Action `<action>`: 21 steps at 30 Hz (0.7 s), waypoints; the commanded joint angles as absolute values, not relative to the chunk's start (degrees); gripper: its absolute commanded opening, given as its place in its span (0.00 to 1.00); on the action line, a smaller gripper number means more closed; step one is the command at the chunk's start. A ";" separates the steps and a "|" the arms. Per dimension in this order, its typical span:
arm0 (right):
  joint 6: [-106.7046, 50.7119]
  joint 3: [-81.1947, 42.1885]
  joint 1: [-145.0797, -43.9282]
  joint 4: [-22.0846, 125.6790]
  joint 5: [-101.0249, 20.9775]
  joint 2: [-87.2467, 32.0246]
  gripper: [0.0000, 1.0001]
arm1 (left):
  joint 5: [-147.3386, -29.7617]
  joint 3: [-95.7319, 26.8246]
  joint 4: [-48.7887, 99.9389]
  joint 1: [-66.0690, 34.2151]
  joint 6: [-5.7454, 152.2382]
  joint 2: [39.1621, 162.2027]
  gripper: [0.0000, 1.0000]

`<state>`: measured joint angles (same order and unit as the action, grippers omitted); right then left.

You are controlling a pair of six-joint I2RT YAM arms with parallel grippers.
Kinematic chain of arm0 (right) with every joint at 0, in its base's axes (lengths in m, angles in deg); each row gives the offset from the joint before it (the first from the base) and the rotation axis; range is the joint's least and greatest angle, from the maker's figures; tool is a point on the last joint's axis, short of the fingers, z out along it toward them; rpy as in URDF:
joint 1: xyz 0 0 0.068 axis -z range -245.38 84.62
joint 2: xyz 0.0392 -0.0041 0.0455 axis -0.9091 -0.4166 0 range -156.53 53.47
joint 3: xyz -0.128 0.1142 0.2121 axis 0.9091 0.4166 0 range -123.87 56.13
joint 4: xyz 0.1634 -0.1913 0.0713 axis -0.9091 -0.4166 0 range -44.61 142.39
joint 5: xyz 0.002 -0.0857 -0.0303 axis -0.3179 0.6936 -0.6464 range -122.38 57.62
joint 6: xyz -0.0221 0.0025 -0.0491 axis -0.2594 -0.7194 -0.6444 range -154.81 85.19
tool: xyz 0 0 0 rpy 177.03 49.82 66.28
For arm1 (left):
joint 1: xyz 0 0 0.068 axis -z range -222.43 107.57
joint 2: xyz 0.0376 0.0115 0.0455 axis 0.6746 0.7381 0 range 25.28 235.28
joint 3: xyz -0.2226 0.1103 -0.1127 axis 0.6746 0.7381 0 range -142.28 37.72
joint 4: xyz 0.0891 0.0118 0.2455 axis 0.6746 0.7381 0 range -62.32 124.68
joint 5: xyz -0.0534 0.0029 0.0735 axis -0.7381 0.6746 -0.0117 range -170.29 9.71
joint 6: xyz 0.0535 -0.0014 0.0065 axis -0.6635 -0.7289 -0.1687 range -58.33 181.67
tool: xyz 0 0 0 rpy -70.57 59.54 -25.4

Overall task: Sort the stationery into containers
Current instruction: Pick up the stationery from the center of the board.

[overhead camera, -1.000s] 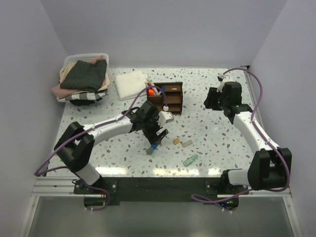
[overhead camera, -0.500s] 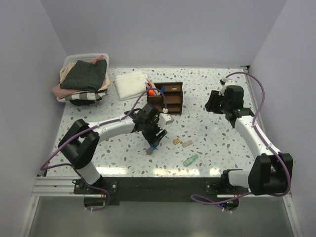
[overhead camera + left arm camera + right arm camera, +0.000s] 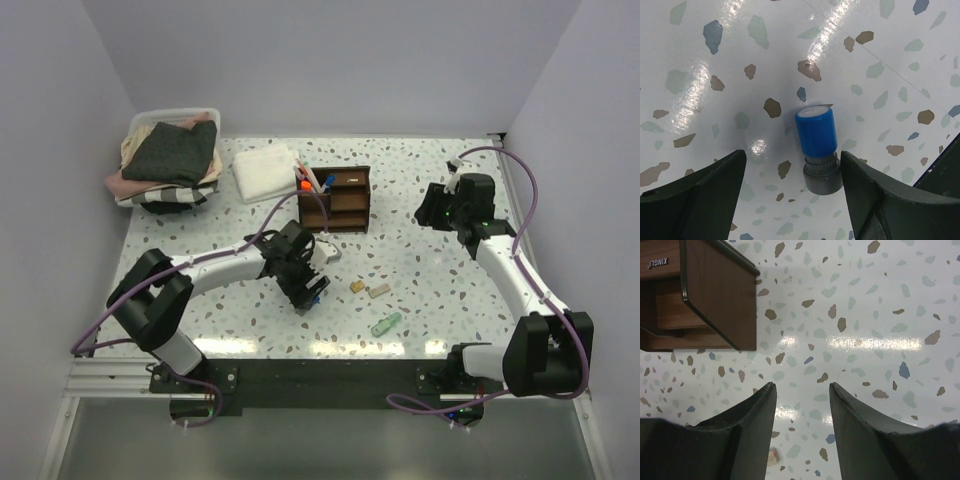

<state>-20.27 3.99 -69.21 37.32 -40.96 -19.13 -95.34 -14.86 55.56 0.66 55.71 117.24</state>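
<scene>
A blue-capped marker (image 3: 817, 134) with a grey body lies flat on the speckled table. My left gripper (image 3: 792, 160) hangs over it, open, one finger on each side. The grey end lies close against the right finger (image 3: 875, 190), with a wide gap to the left one. From above, the left gripper (image 3: 308, 283) covers most of the marker (image 3: 303, 304). The dark brown organiser (image 3: 336, 199) stands behind it with pens (image 3: 310, 183) upright in its left section. My right gripper (image 3: 802, 387) is open and empty over bare table right of the organiser (image 3: 715, 295).
Two tan bits (image 3: 357, 286) (image 3: 379, 291) and a green bit (image 3: 386, 324) lie right of the left gripper. A folded white cloth (image 3: 265, 169) and a white bin of clothes (image 3: 168, 155) sit at the back left. A small pale bit (image 3: 772, 458) shows by the right gripper's left finger.
The left gripper has shifted a little nearer and to the left over the marker, its jaws narrowing. The right arm swung slightly early on, then held.
</scene>
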 commanded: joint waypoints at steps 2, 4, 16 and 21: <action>-19.17 3.22 -68.98 39.74 -42.14 -18.69 0.50 | -95.76 -14.49 55.19 0.55 57.18 116.24 0.80; -19.34 3.13 -68.89 39.74 -42.14 -18.86 0.50 | -96.80 -14.05 55.28 0.55 57.62 116.16 0.79; -19.69 2.96 -68.89 40.00 -42.93 -19.48 0.50 | -101.82 -11.50 55.10 2.04 59.91 115.72 0.59; -20.48 3.22 -68.89 39.74 -43.28 -19.57 0.50 | -104.01 -10.80 55.10 4.15 59.82 115.80 0.42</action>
<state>-20.29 3.99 -69.10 37.45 -42.21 -19.32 -100.32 -11.95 55.10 2.26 59.03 116.87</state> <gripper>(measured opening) 0.502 0.498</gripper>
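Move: The blue-and-grey bottle lies just beneath the left hand, its middle about 2 cm back, 1 cm to the right and 1 cm lower, blue end pointing forward-right. From that hand the yellow block is some 11 cm right and 2 cm ahead, the beige eraser 15 cm right and 1 cm ahead, the green bottle 17 cm right and 6 cm back. From the right hand the blue-and-grey bottle is about 18 cm back, 25 cm left and 14 cm down. Back towards its own base the left hand eases some 3 cm, barely sinking, after a brief pause, bringing its fingers around the grey end of the blue-and-grey bottle. The fingers narrow from wide open to about half as they go, one on either side of the grey part, and the hand tilts about 5 degrees. A firm touch on the bottle can't be made out. ##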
